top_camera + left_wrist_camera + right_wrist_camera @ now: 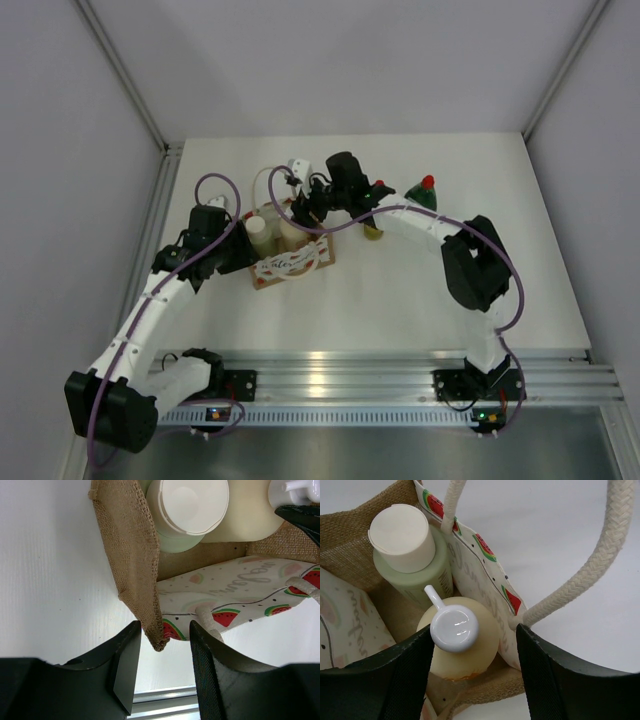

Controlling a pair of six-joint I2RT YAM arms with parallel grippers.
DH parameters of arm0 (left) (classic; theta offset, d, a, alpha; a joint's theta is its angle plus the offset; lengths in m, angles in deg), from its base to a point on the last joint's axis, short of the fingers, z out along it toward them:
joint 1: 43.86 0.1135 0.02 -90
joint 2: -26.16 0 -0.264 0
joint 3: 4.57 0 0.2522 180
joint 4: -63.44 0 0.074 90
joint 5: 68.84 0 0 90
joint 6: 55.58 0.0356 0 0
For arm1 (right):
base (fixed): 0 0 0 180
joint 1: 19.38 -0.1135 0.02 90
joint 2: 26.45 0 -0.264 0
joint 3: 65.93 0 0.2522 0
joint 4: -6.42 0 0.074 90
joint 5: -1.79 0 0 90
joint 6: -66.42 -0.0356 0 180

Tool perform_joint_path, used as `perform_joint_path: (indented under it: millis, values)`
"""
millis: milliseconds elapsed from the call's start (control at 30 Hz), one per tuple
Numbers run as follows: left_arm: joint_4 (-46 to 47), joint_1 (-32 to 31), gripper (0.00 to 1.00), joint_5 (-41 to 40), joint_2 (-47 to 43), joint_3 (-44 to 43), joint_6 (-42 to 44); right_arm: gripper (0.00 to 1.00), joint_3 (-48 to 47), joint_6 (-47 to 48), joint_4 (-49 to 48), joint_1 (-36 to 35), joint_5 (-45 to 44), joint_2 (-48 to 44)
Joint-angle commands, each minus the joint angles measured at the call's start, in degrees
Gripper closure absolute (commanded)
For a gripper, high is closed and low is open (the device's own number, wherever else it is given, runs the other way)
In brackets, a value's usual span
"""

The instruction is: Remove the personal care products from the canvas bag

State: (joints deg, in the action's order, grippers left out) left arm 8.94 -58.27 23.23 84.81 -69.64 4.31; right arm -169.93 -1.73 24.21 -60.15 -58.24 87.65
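The canvas bag (295, 265) stands left of the table's middle, its watermelon-print front (235, 587) facing the arms. Inside stand the pale olive-grey bottle (422, 577) with its white cap (190, 505) and the cream pump bottle (470, 655). My right gripper (474, 630) is open over the bag. One finger touches the pump bottle and the other is outside the printed wall by the cream handle (590, 565). My left gripper (165, 625) is open at the bag's burlap corner (155, 635). The flat dark green bottle (422, 193) stands on the table to the right, and a yellowish bottle (372, 233) shows under the right arm.
The bag's burlap side wall (125, 555) rises close to my left fingers. An aluminium rail (400, 375) runs along the near table edge. Grey walls (100, 100) close in the table on the left, back and right.
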Motion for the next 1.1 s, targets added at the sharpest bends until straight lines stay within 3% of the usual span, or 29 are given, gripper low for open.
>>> perform_joint_path:
  millis: [0,400,700,833,1067]
  values:
    - [0.3,-0.4,0.51,0.4,0.1,0.2,0.2,0.37,-1.7,-0.4,-3.4,-0.4,1.0,1.4]
    - [0.4,-0.4,0.51,0.2,-0.7,0.4,0.1,0.39,-1.6,-3.4,-8.4,-0.4,3.9,2.8]
    - [0.3,-0.6,0.51,0.2,-0.8,0.5,0.0,0.59,-0.9,-3.1,-8.8,-0.4,4.2,4.0]
    - [0.4,-0.6,0.51,0.1,-0.6,0.4,0.0,0.79,0.4,-3.1,-10.1,-0.4,5.6,3.9]
    - [0.4,-0.7,0.51,0.0,-0.8,0.5,-0.1,0.99,3.2,-5.2,-15.4,-0.4,6.7,1.0]
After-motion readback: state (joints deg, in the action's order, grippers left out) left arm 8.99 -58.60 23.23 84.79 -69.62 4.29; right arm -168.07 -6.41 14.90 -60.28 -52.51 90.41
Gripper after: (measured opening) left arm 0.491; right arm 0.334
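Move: The white pump head of the cream bottle in the canvas bag lies about 2 cm to the right hand's left, 1 cm back and 1 cm below the hand. The green bottle with the white cap stands beside it, some 9 cm to the hand's left, 3 cm back and 7 cm below. Out on the table, the red-capped amber bottle is about 18 cm to the right, 3 cm farther out and 9 cm lower. From the left hand, the pump head is roughly 11 cm ahead, 9 cm to the right and about level. From just short of the pump bottle, the right hand eases about 2 cm to its left, sinking slightly, so the open fingers pass either side of the white pump head while the wrist turns only some 5 degrees. Halfway through, the fingers start to close, from well open to about a third, and pinch the pump head from both sides, the hand drawing back a touch as they settle. ##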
